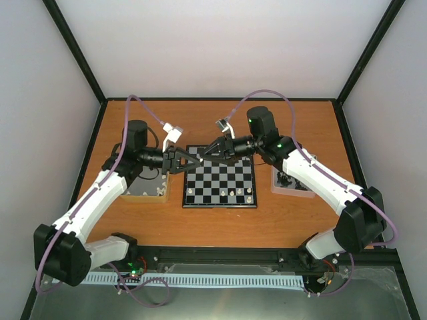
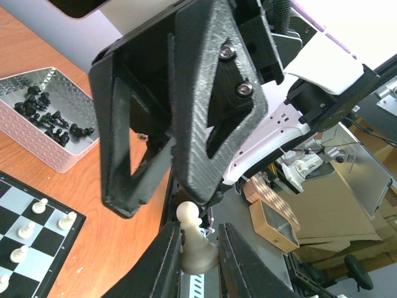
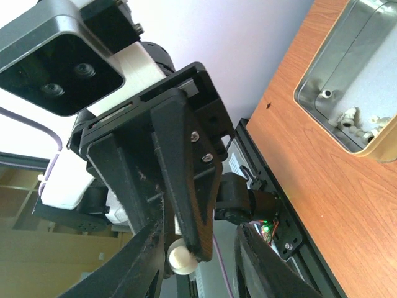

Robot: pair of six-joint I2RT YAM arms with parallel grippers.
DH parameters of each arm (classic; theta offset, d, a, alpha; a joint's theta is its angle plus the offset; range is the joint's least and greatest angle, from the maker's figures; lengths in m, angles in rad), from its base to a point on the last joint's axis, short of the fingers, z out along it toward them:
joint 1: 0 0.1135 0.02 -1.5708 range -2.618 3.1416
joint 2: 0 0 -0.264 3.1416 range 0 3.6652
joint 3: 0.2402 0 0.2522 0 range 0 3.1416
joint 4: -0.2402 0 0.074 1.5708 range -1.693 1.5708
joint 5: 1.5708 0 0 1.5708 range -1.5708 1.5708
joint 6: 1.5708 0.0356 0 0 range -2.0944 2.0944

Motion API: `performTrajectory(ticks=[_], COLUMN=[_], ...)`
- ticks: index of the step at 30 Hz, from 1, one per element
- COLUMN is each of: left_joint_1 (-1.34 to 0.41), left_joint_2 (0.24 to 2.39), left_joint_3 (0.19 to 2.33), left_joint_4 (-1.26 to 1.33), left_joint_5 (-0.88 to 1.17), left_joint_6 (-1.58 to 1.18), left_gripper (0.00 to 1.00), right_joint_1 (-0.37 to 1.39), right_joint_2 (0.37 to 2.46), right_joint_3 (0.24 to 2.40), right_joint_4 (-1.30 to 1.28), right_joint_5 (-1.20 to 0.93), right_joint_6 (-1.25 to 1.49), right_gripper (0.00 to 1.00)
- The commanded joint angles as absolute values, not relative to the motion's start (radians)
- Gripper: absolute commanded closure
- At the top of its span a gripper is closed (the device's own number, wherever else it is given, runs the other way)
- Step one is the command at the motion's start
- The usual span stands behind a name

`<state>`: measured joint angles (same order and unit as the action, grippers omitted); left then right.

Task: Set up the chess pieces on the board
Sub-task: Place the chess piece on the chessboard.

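Above the far edge of the board (image 1: 220,183) the two grippers meet tip to tip. My left gripper (image 2: 201,261) is shut on a cream-white pawn (image 2: 197,245), squeezed at its body with the round head sticking out. My right gripper (image 3: 201,267) stands open around that head (image 3: 182,257), which lies by its left finger; the right finger is apart from it. In the top view the left gripper (image 1: 197,160) and right gripper (image 1: 204,155) overlap there. Several white chess pieces (image 1: 231,193) stand along the board's near rows (image 2: 25,231).
A metal tin (image 1: 291,183) right of the board holds several black pieces (image 2: 46,115). A tin (image 3: 347,81) left of the board, partly under my left arm, holds white pieces. A black frame rail runs along the table's near edge.
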<state>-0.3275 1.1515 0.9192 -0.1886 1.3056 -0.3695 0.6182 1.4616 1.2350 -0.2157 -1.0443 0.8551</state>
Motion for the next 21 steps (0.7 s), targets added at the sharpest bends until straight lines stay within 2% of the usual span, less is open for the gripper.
performTrajectory(ticks=[1,8,11,19,21], left_joint_1=[-0.33,-0.33,-0.33,-0.33,-0.33], left_joint_2=[1.167,1.178,1.183,1.195,1.198], left_joint_3=[0.924,0.929,0.926,0.926,0.925], left_joint_4=[-0.196,-0.196,-0.196,-0.192,-0.193], left_joint_5=[1.298,1.299,1.298,1.295,1.295], left_joint_6=[-0.323,-0.326,-0.328,-0.328,-0.328], left_gripper=[0.86,0.87,0.87,0.87,0.87], right_joint_1=[0.62,0.623,0.626,0.634,0.634], right_joint_2=[1.445,1.443,1.447,1.448,1.449], right_joint_3=[1.225,1.216,1.202,1.192,1.191], right_joint_4=[-0.18,-0.198,-0.199,-0.193,-0.179], right_joint_5=[-1.068,-1.074,-1.09,-1.094,-1.084], right_joint_6=[0.861,0.83,0.827,0.822,0.831], right_gripper=[0.67,0.69,0.77,0.87,0.96])
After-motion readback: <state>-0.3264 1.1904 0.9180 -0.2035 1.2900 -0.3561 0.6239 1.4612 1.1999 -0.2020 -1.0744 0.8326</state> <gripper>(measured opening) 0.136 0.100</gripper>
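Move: The chess piece, gripped by the left fingers with its head facing the right gripper, lies about 2 cm back and 1 cm left of the right hand, level with it. The right fingertips are roughly 2 cm ahead and 2 cm right of the left hand. From the right hand, the chessboard's middle is some 8 cm ahead, 3 cm right and 28 cm below, and the white pawn row about 2 cm ahead, 8 cm right, 27 cm down. Line the two grippers up for the handover: ease the left gripper down and forward about 1 cm each, keeping its hold on the chess piece, and draw the right gripper back and down about 1 cm each to meet it. Close the half-open right fingers until they are nearly shut around the piece's head, both hands still facing each other. ##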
